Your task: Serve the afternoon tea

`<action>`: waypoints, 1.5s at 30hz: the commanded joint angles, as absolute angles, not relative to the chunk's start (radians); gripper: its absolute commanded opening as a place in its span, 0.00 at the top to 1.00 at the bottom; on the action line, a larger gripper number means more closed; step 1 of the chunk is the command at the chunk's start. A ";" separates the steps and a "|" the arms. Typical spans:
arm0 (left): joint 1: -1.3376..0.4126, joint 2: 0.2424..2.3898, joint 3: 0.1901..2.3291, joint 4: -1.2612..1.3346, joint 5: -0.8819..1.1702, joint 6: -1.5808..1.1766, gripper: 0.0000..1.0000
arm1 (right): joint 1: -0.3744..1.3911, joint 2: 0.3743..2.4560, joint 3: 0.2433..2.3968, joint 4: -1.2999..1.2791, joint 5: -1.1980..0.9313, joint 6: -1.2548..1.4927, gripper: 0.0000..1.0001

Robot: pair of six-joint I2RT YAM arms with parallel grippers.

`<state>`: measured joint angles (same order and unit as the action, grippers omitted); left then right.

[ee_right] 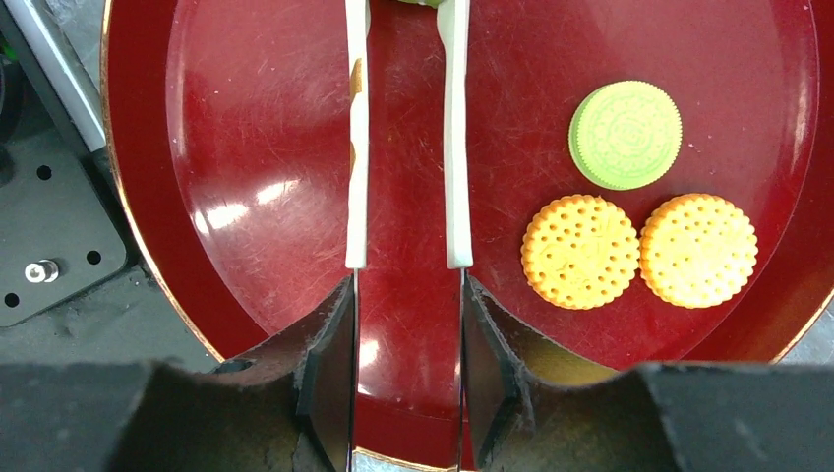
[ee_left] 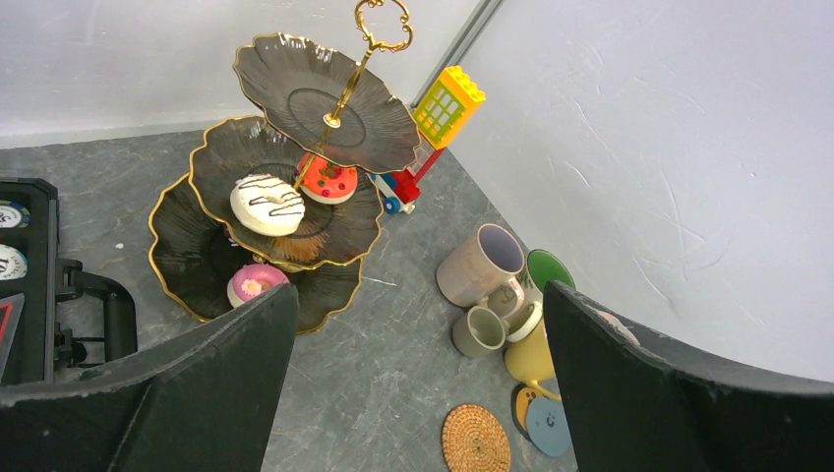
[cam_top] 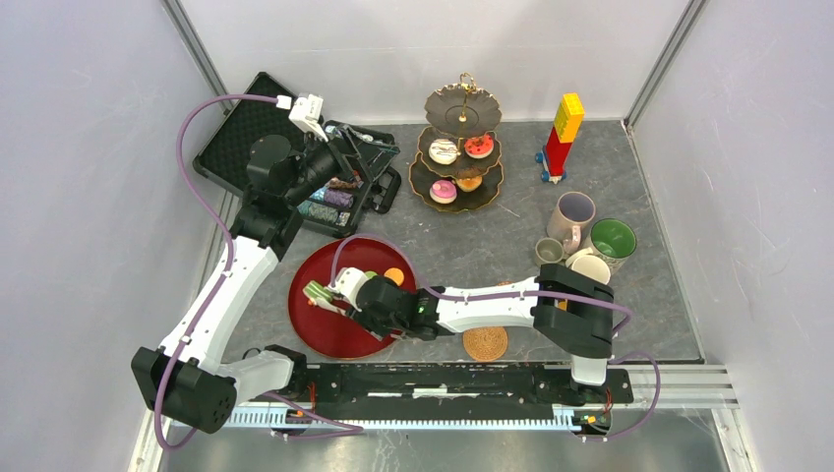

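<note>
The three-tier stand [cam_top: 460, 147] [ee_left: 295, 187] holds a white donut [ee_left: 268, 204], a red donut [ee_left: 327, 181] and a pink cake [ee_left: 254, 284]. The lilac mug [cam_top: 572, 212], green-lined mug [cam_top: 612, 239], small grey mug [cam_top: 549, 251] and yellow mug [cam_top: 590, 267] cluster at the right. A woven coaster [cam_top: 485, 343] lies near the front. My right gripper [ee_right: 405, 285] [cam_top: 352, 301] is over the red tray, shut on the white tongs [ee_right: 356, 147], whose tips hold a small green piece [cam_top: 317, 293]. My left gripper [ee_left: 418, 295] [cam_top: 344, 152] hangs open and empty, facing the stand.
The red tray [ee_right: 246, 147] [cam_top: 325, 339] holds a green cookie [ee_right: 625, 135] and two orange cookies [ee_right: 580, 252]. An open black case [cam_top: 236, 138] lies at the back left under the left arm. A red-and-yellow block tower [cam_top: 563, 133] stands at the back right. A blue coaster [ee_left: 548, 425] lies by the yellow mug.
</note>
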<state>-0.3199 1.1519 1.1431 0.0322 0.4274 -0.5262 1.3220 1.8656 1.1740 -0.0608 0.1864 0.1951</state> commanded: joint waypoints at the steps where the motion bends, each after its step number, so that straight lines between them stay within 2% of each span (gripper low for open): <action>1: -0.314 1.136 1.160 0.061 0.451 -0.570 0.00 | 1.324 1.810 1.164 -0.008 0.207 0.230 0.66; 6: -0.314 1.128 1.160 0.061 0.451 -0.570 0.00 | 1.316 1.730 1.100 0.021 0.185 0.240 0.71; 12: -0.314 1.115 1.163 0.055 0.440 -0.558 0.00 | 1.260 1.534 0.889 0.160 0.069 0.238 0.74; 19: -0.314 1.112 1.163 0.055 0.440 -0.557 0.00 | 1.017 1.288 0.711 0.186 -0.162 0.310 0.74; 21: -0.314 1.110 1.162 0.055 0.437 -0.557 0.00 | 0.954 1.221 0.703 0.128 -0.195 0.274 0.74; 28: -0.314 1.112 1.161 0.054 0.437 -0.559 0.00 | 0.696 1.027 0.754 -0.168 -0.095 0.159 0.74; 36: -0.314 1.116 1.161 0.054 0.438 -0.561 0.00 | 0.437 1.073 0.932 -0.361 -0.111 0.080 0.75; 45: -0.314 1.119 1.161 0.054 0.440 -0.562 0.00 | 0.358 1.198 1.045 -0.378 -0.127 0.058 0.75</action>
<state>-0.3199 1.1366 1.1431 0.0319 0.4271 -0.5262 0.3733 1.1603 0.9836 -0.3798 -0.1059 0.0814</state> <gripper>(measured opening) 0.997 0.425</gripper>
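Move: The three-tier stand's middle tier is about 33 cm ahead of the right hand and 19 cm to its right, near its height; the red donut sits on that tier's right half, some 4 cm right of centre. The green cake roll, pinched in the paw tongs, is roughly 6 cm ahead, 12 cm left and 13 cm below. A green cookie lies 10 cm ahead, straight on, 15 cm down. From the left hand the tier is about 15 cm ahead, 18 cm right and 32 cm below. To the right first, and up off the plate, then right and forward together, the right hand sweeps the paw tongs across to the stand, about 30 cm right, 18 cm forward and 15 cm up, slowing at the end. The wrist swings nearly 40 degrees clockwise so the tongs point more forward; the fingers keep their grip and the tongs still pinch the cake roll. ##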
